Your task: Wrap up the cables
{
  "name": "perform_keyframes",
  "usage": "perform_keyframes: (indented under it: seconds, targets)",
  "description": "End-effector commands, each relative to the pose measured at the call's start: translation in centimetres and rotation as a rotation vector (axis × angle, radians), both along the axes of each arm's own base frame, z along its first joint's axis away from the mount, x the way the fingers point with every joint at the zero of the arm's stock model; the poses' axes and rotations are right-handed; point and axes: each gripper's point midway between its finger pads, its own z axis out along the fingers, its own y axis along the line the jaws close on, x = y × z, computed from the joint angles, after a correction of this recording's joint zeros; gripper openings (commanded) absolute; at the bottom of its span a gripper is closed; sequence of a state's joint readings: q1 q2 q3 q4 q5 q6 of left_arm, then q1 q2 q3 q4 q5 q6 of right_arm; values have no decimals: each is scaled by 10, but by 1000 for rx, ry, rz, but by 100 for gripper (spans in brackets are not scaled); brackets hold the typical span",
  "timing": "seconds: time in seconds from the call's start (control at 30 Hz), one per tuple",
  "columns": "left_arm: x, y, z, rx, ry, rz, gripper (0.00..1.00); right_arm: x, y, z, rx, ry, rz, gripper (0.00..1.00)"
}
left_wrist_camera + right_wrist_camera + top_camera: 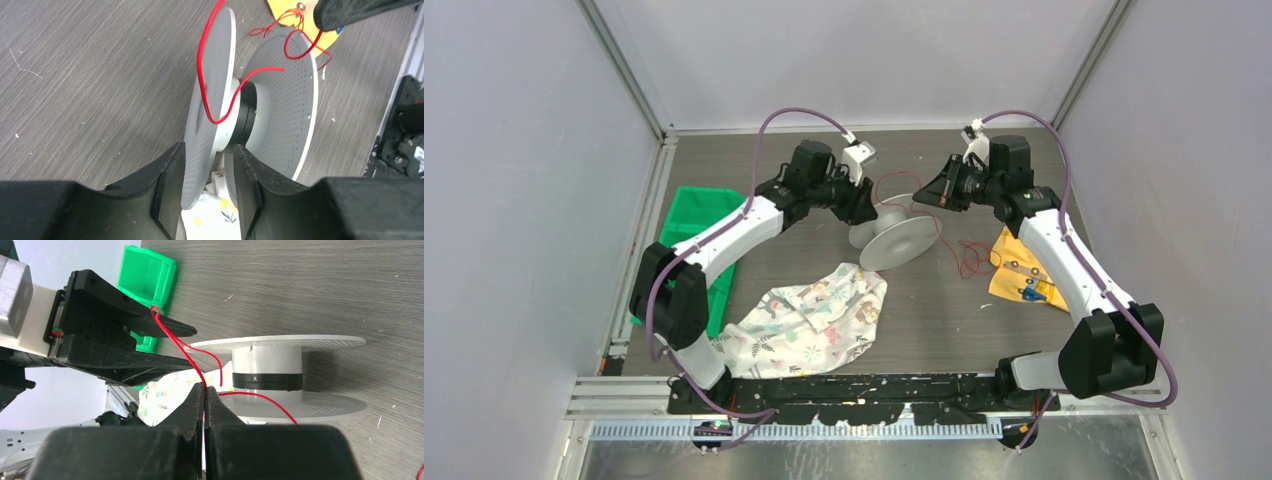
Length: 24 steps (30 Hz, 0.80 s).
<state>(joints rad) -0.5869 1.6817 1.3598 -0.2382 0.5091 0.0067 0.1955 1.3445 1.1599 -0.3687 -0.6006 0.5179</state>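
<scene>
A grey two-flange spool [894,240] stands tilted on the table's middle. My left gripper [864,208] straddles its near flange [207,100], and its jaws [207,150] are open around that flange's rim. The cables are one thin red wire [202,65] that loops over the flange, runs past the hub [267,362] and ends in a loose tangle [967,258] on the table. From the spool's right, my right gripper [926,198] is shut on the red wire [175,340], which leaves its fingertips [205,387] towards the left gripper's fingers.
A green bin [694,225] stands at the left edge. A patterned cloth [814,320] lies in front of the spool. A yellow card with small parts [1024,275] lies under the right arm. Grey enclosure walls stand close on three sides.
</scene>
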Motion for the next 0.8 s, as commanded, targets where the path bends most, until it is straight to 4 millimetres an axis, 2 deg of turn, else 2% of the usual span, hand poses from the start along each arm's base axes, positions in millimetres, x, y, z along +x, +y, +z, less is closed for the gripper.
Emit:
perform_keyframes:
  seconds: [0.0,0.07,0.1,0.43,0.77]
  targets:
    - [4,-9,47,-144,-64,20,43,5,5,21,9,-65,19,1]
    - [6,-11,48,-167,-69,41,64,5,6,21,9,-66,20,1]
    - [6,-13,49,-177,-73,42,66,5,5,21,8,-66,18,0]
    - [6,-27,51,-249,-35,56,67,5,6,22,10,-65,17,1]
    - [13,-45,39,-204,-65,65,65,5,8,23,10,-64,21,1]
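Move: The red cable's free end hangs about 6 cm to the right of my left hand, roughly level with it fore and aft and some 3 cm higher. It is only about 2 cm left of my right fingertips, a touch back and 2 cm lower. The white spool's middle lies about 4 cm right, 3 cm back and 10 cm below my left hand, and the cable coil lies some 24 cm right, 6 cm back and 20 cm down. I open my half-open left fingers wider right away and carry them about 3.5 cm to the right, rising some 2.5 cm over the spool, towards the cable's free end. As I go I tip the fingertips up about 10 degrees. My right hand stays put and keeps the cable pinched. ##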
